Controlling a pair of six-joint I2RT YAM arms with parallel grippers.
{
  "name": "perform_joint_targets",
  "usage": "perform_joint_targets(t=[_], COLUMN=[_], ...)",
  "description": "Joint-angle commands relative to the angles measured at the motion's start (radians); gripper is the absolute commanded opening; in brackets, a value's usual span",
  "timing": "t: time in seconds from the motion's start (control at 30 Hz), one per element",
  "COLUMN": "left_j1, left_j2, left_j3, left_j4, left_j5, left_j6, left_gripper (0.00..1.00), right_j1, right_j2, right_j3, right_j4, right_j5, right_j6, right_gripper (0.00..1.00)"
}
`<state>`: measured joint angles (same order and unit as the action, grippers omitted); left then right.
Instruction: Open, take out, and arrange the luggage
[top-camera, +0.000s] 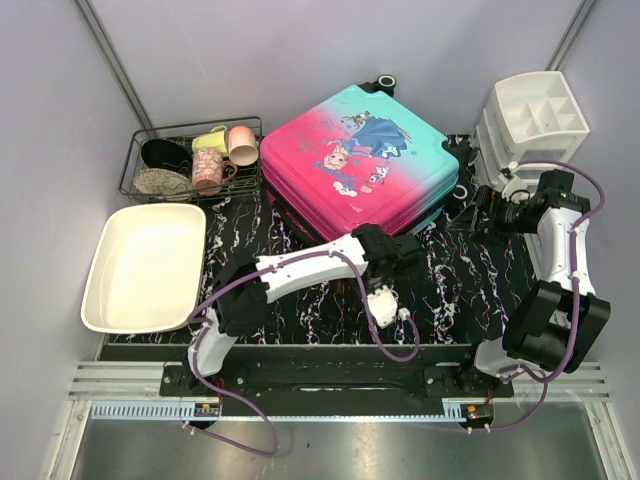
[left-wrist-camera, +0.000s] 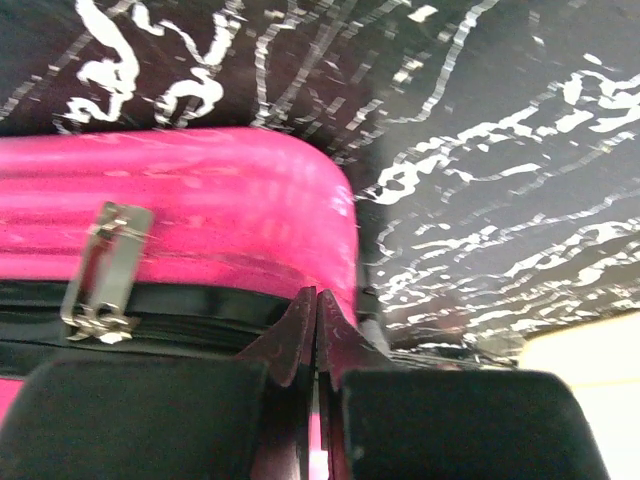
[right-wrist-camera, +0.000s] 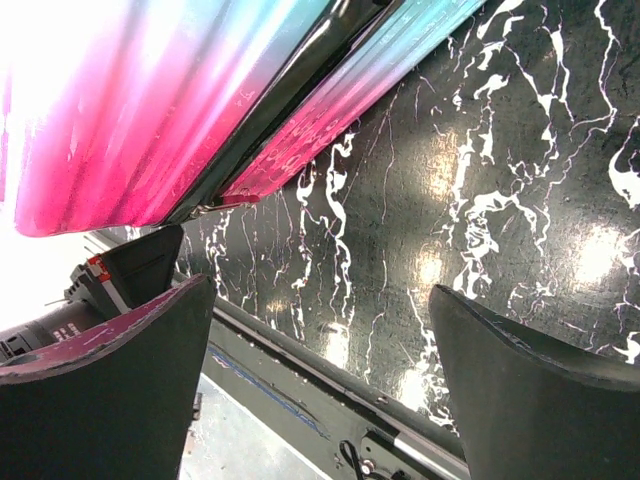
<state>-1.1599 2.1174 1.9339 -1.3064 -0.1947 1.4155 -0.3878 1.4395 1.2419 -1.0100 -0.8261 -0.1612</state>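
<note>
The luggage (top-camera: 360, 165) lies flat and closed on the black marbled mat, teal at the back fading to pink in front, with a cartoon print on its lid. My left gripper (top-camera: 405, 243) is at its near corner. In the left wrist view the fingers (left-wrist-camera: 317, 292) are pressed together against the pink shell (left-wrist-camera: 200, 200), right at the black zipper line. A metal zipper pull (left-wrist-camera: 100, 270) hangs to their left, outside them. My right gripper (top-camera: 462, 215) stands open beside the suitcase's right side; its wrist view shows the shell (right-wrist-camera: 150, 110) up left and only mat between the fingers (right-wrist-camera: 322, 290).
A wire basket (top-camera: 190, 160) with cups and a bowl stands at the back left. A white rectangular tub (top-camera: 145, 265) lies on the left end of the mat. A white drawer organizer (top-camera: 530, 120) stands at the back right, just behind the right arm.
</note>
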Motion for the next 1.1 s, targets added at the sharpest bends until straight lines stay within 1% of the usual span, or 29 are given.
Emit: perform_joint_targets(t=[0.0,0.1,0.17,0.23,0.27,0.3,0.37,0.4,0.43,0.47,0.5,0.53,0.57,0.6,0.63,0.73,0.77,0.8,0.83,0.9,0.93,0.97,1.0,1.03,1.07], left_j1=[0.000,-0.003,-0.004,-0.004,-0.003,0.003,0.029,0.043,0.075,0.091,0.109,0.153,0.179,0.209,0.271,0.310,0.330,0.360,0.426,0.501,0.590,0.635,0.729,0.779,0.825], left_j2=[-0.126,-0.174,-0.197,-0.215,-0.217,-0.218,-0.221,-0.229,-0.240,-0.256,-0.301,-0.330,-0.359,-0.423,-0.453,-0.554,-0.574,-0.592,-0.597,-0.616,-0.622,-0.628,-0.645,-0.657,-0.681], left_j3=[-0.082,-0.159,-0.171,-0.156,-0.132,-0.057,0.034,0.107,0.128,0.135,0.123,0.108,0.087,0.036,0.010,-0.091,-0.105,-0.095,-0.090,-0.087,-0.087,-0.098,-0.105,-0.118,-0.153], left_j4=[-0.240,-0.240,-0.238,-0.226,-0.220,-0.226,-0.226,-0.228,-0.225,-0.182,-0.157,-0.131,-0.054,-0.009,0.039,0.197,0.208,0.211,0.226,0.242,0.257,0.268,0.280,0.309,0.324], left_j5=[-0.025,-0.017,-0.005,0.027,0.050,0.126,0.233,0.329,0.369,0.417,0.441,0.466,0.506,0.526,0.537,0.387,0.379,0.402,0.419,0.463,0.491,0.539,0.567,0.598,0.665], left_j6=[-0.021,-0.024,-0.032,-0.075,-0.104,-0.172,-0.269,-0.367,-0.418,-0.472,-0.566,-0.616,-0.671,-0.787,-0.853,-0.973,-1.003,-1.050,-1.079,-1.163,-1.191,-1.223,-1.283,-1.315,-1.349], left_gripper=[0.00,0.00,0.00,0.00,0.16,0.28,0.55,0.61,0.75,0.81,0.82,0.83,0.84,0.85,0.86,0.86,0.87,0.88,0.89,0.92,0.96,0.97,0.99,0.99,0.99], right_j1=[0.003,0.001,0.001,0.003,0.003,0.004,0.006,0.018,0.026,0.035,0.056,0.073,0.092,0.148,0.174,0.251,0.265,0.286,0.343,0.381,0.417,0.438,0.449,0.460,0.502], right_j2=[-0.002,0.002,0.002,-0.002,-0.017,-0.028,-0.077,-0.094,-0.137,-0.157,-0.177,-0.207,-0.220,-0.231,-0.247,-0.277,-0.286,-0.295,-0.301,-0.298,-0.309,-0.326,-0.349,-0.416,-0.451], right_j3=[0.054,0.056,0.059,0.062,0.054,0.047,0.001,-0.018,-0.041,-0.080,-0.100,-0.117,-0.149,-0.160,-0.173,-0.205,-0.228,-0.248,-0.259,-0.291,-0.329,-0.358,-0.393,-0.468,-0.505], right_j4=[0.013,0.013,0.008,0.001,-0.002,-0.004,0.001,0.011,0.036,0.040,0.047,0.051,0.053,0.054,0.051,0.089,0.121,0.170,0.216,0.250,0.296,0.336,0.393,0.519,0.583], right_j5=[-0.036,-0.045,-0.057,-0.103,-0.120,-0.172,-0.226,-0.251,-0.261,-0.269,-0.277,-0.278,-0.274,-0.248,-0.234,-0.194,-0.194,-0.148,-0.122,-0.062,-0.061,-0.074,-0.074,-0.068,-0.045], right_j6=[-0.023,-0.029,-0.044,-0.081,-0.096,-0.109,-0.175,-0.184,-0.204,-0.221,-0.247,-0.262,-0.277,-0.306,-0.325,-0.339,-0.330,-0.280,-0.285,-0.290,-0.275,-0.249,-0.156,-0.106,-0.060], right_gripper=[0.97,0.97,0.97,0.97,0.97,0.97,0.96,0.96,0.96,0.95,0.95,0.95,0.94,0.93,0.92,0.87,0.86,0.83,0.79,0.75,0.72,0.69,0.66,0.64,0.64])
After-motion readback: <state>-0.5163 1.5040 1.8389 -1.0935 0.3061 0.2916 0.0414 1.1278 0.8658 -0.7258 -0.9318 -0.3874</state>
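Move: The metal zipper pull near the suitcase's front corner sits about 4 cm right and 2 cm ahead of the left hand, roughly level with it; the corner itself is 2 cm left and 1 cm back. The suitcase's middle is some 20 cm straight ahead, the white tray about 46 cm left, level fore and aft, 10 cm lower. From the right hand the pull lies roughly 19 cm left, 9 cm back, 7 cm below, the suitcase's middle 24 cm left, 9 cm ahead. Leftwards and slightly back, the left hand's still-shut fingers run about 5 cm past the suitcase's front corner, then open wide as the hand doubles back right and climbs some 20 cm, swinging out left and forward, the fingers turning from straight down to forward-right. The right hand sweeps left and back towards the zipper pull, rising a little, then sinking, its fingers partly closing. ##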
